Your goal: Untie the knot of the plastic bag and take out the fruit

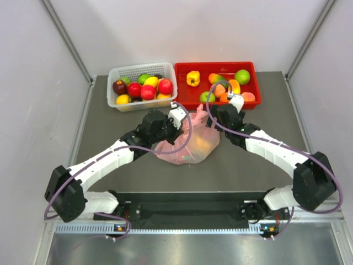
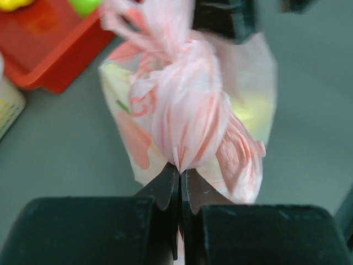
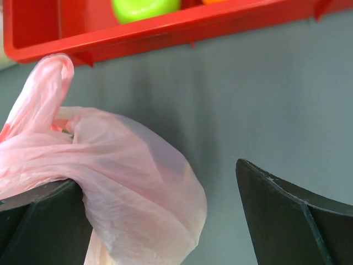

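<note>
The pink plastic bag (image 1: 185, 148) lies mid-table between my two arms, and yellow fruit (image 1: 202, 144) shows through its thin skin. Its knot (image 2: 185, 105) is a bunched twist right in front of my left gripper (image 2: 180, 167), which is shut with a fold of that twist pinched between its tips. In the top view the left gripper (image 1: 179, 117) sits at the bag's upper left and the right gripper (image 1: 212, 117) at its upper right. My right gripper (image 3: 160, 185) stands wide open, and a pink handle loop (image 3: 127, 176) drapes over its left finger (image 3: 38, 221).
A white basket (image 1: 140, 66) holding several red, yellow and green fruits stands at the back left. Beside it, close behind the bag, is a red tray (image 1: 215, 64) with several fruits. The tray's edge (image 3: 165, 30) runs just beyond the right gripper.
</note>
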Robot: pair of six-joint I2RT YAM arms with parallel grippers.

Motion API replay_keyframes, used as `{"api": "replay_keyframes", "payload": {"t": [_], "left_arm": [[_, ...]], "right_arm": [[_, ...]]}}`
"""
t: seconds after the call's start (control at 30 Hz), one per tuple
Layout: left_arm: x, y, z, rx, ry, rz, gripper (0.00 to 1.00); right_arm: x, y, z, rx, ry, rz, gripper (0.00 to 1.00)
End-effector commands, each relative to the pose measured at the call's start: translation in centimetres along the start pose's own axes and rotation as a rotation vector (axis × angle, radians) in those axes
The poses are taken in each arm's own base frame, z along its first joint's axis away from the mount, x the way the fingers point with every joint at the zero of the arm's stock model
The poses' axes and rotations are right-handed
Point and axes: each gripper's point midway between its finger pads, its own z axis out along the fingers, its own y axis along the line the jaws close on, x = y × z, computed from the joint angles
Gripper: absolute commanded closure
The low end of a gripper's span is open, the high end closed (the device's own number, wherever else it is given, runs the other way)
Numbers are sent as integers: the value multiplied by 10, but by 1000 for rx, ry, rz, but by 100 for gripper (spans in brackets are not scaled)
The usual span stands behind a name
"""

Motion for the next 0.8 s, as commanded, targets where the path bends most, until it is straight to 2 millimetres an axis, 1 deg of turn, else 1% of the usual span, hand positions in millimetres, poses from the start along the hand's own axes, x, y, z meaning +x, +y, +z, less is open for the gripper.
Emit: {"api": "replay_keyframes", "payload": {"t": [0.0,0.03,0.07,0.1,0.13,0.17,0.2,0.23,0.3,0.33,0.37,0.4,0.5,0.53,0.57,0.6,0.63,0.67,0.7,0.73,0.77], "left_arm": [[-35,40,-25,-261,-161,-82,100],[-37,46,-31,-299,-186,-96,100],[-34,56,-36,-366,-190,-104,100],[-27,60,-38,-394,-181,-108,100],[-26,62,-41,-416,-193,-137,100],[-23,69,-45,-460,-191,-146,100],[-19,71,-45,-476,-187,-157,100],[-21,74,-50,-497,-200,-162,100],[-17,79,-55,-541,-207,-177,100],[-20,80,-60,-548,-226,-183,100],[-18,80,-61,-551,-239,-192,100],[-21,79,-65,-547,-261,-198,100],[-25,74,-69,-522,-303,-208,100],[-25,71,-69,-504,-305,-208,100],[-22,68,-67,-491,-302,-208,100],[-25,67,-69,-483,-314,-209,100],[-24,64,-67,-466,-314,-210,100],[-22,62,-66,-453,-311,-211,100],[-24,60,-66,-440,-319,-208,100],[-25,57,-66,-421,-324,-206,100],[-24,55,-65,-411,-322,-203,100]], "right_arm": [[-19,-58,-10,201,-102,141,0],[-12,-72,-10,231,-96,154,0],[-17,-76,-16,226,-114,177,0],[-16,-81,-19,229,-121,192,0],[-11,-91,-20,250,-117,196,0],[-14,-94,-26,248,-132,208,0],[-12,-100,-28,264,-129,212,0],[-9,-108,-29,283,-126,214,0],[-10,-117,-36,304,-138,230,0],[-4,-127,-37,324,-130,233,0],[-5,-130,-40,322,-139,245,0],[0,-137,-41,336,-136,247,1],[4,-147,-43,342,-143,262,1],[10,-148,-42,336,-131,255,4],[7,-139,-39,278,-136,263,7],[11,-138,-38,255,-126,246,15],[11,-134,-37,223,-125,242,19],[4,-116,-35,127,-139,246,23],[3,-108,-35,76,-138,219,27],[2,-100,-36,20,-148,211,27],[4,-85,-39,-73,-130,169,27]]}}
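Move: The bag handle, already hooked over the right gripper's left finger, lies about 5 cm to the left of the right hand point, at its height. The bag's knot is some 10 cm to its left, level with it. The fruit-filled bag body is about 12 cm back, 12 cm left and 8 cm below; the green apple in the red tray is some 7 cm ahead, 8 cm left and lower. From the left gripper the handle is roughly 7 cm ahead and 13 cm right. Pull the hooked handle away from the knot with the right gripper: go right about 12 cm, drifting back some 5 cm, rise slightly, then sink, and ease a little left at the end while the wide-open fingers begin to close. Meanwhile, keep the left gripper pinched on the bag's neck and draw it left about 7 cm, turning it counter-clockwise some 25 degrees. ##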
